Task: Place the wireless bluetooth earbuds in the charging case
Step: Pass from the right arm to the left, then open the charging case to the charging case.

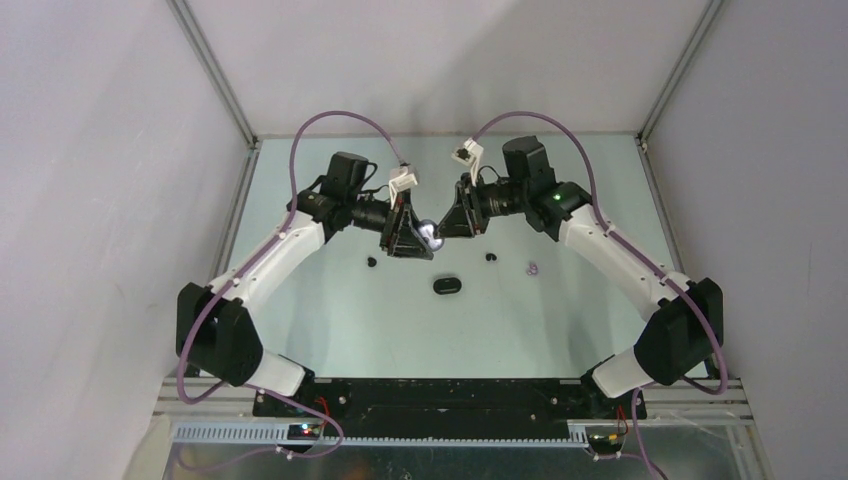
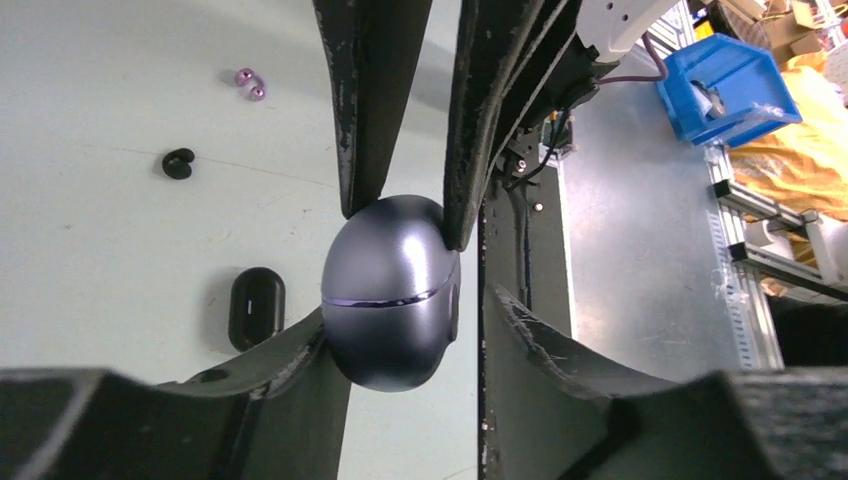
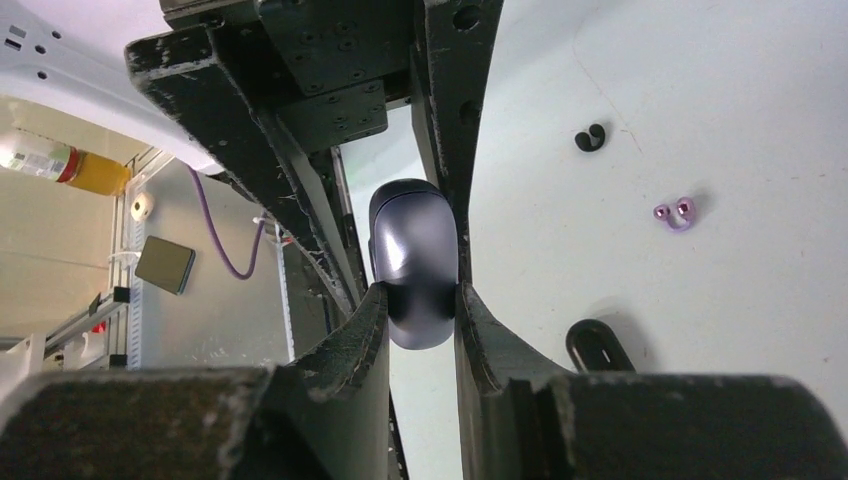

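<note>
A glossy lilac-grey charging case point(image 1: 431, 232) hangs closed above the table's middle, between both grippers. My right gripper point(image 3: 422, 300) is shut on the case point(image 3: 412, 240), one finger on each side. My left gripper point(image 2: 405, 320) is open around the case point(image 2: 390, 290): its left finger touches the shell and the right finger stands clear. A black charging case point(image 1: 447, 286) lies on the table below. One black earbud point(image 1: 372, 262) sits to the left, another point(image 1: 490, 257) to the right. One pale lilac earbud lies further right.
The pale green table point(image 1: 330, 320) is enclosed by white walls with metal posts. A blue bin point(image 2: 725, 85) and clutter lie beyond the table's edge in the left wrist view. A yellow bottle point(image 3: 70, 165) stands off the table in the right wrist view.
</note>
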`<state>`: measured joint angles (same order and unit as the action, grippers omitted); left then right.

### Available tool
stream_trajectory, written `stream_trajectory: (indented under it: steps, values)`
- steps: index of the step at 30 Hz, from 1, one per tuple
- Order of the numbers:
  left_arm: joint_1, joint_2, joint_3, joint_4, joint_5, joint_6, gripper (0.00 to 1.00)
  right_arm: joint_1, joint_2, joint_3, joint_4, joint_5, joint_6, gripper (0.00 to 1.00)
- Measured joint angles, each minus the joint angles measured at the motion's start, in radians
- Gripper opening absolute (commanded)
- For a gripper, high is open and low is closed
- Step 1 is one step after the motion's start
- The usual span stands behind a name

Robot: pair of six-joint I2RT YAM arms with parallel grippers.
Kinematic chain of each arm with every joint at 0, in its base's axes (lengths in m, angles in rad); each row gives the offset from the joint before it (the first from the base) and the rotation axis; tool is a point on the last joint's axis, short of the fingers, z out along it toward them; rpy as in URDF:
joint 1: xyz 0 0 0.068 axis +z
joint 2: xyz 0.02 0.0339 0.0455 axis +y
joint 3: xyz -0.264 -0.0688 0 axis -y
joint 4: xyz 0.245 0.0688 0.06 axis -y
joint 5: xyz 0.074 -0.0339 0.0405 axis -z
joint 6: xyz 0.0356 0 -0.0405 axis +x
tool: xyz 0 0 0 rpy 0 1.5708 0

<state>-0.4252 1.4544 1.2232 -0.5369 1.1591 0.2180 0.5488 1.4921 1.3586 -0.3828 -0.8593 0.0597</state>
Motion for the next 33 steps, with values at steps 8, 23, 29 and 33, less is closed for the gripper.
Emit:
stream_trajectory:
  steps: [8,23,29,33]
  values:
    - [0.001,0.001,0.000,-0.002,-0.012,-0.001,0.32,0.006,-0.003,-0.002,-0.001,-0.011,-0.002,0.18]
    - [-0.016,0.001,0.019,-0.066,-0.012,0.056,0.00,0.009,-0.003,-0.003,0.013,-0.008,0.006,0.60]
    - [-0.016,0.001,0.028,-0.105,-0.013,0.097,0.00,0.006,-0.003,-0.003,0.010,-0.007,-0.010,0.59]
    - [-0.016,0.001,0.028,-0.119,-0.012,0.107,0.00,0.000,-0.003,-0.003,0.000,-0.018,-0.029,0.59]
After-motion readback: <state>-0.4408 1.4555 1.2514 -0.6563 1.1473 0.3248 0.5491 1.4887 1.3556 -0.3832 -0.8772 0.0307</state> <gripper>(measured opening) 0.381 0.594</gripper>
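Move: The silver-purple case lies between the left hand's open fingers, level with it and about 1 cm to its right. It is still pinched by the right hand, its middle some 1 cm left of that hand point. From the left hand the black case on the table is roughly 4 cm back, 4 cm right and 19 cm below; the nearest black earbud is about 13 cm right, 1 cm ahead and 20 cm below. Left fingers close on the silver-purple case, right fingers then open, and the left hand eases back about 1 cm. ##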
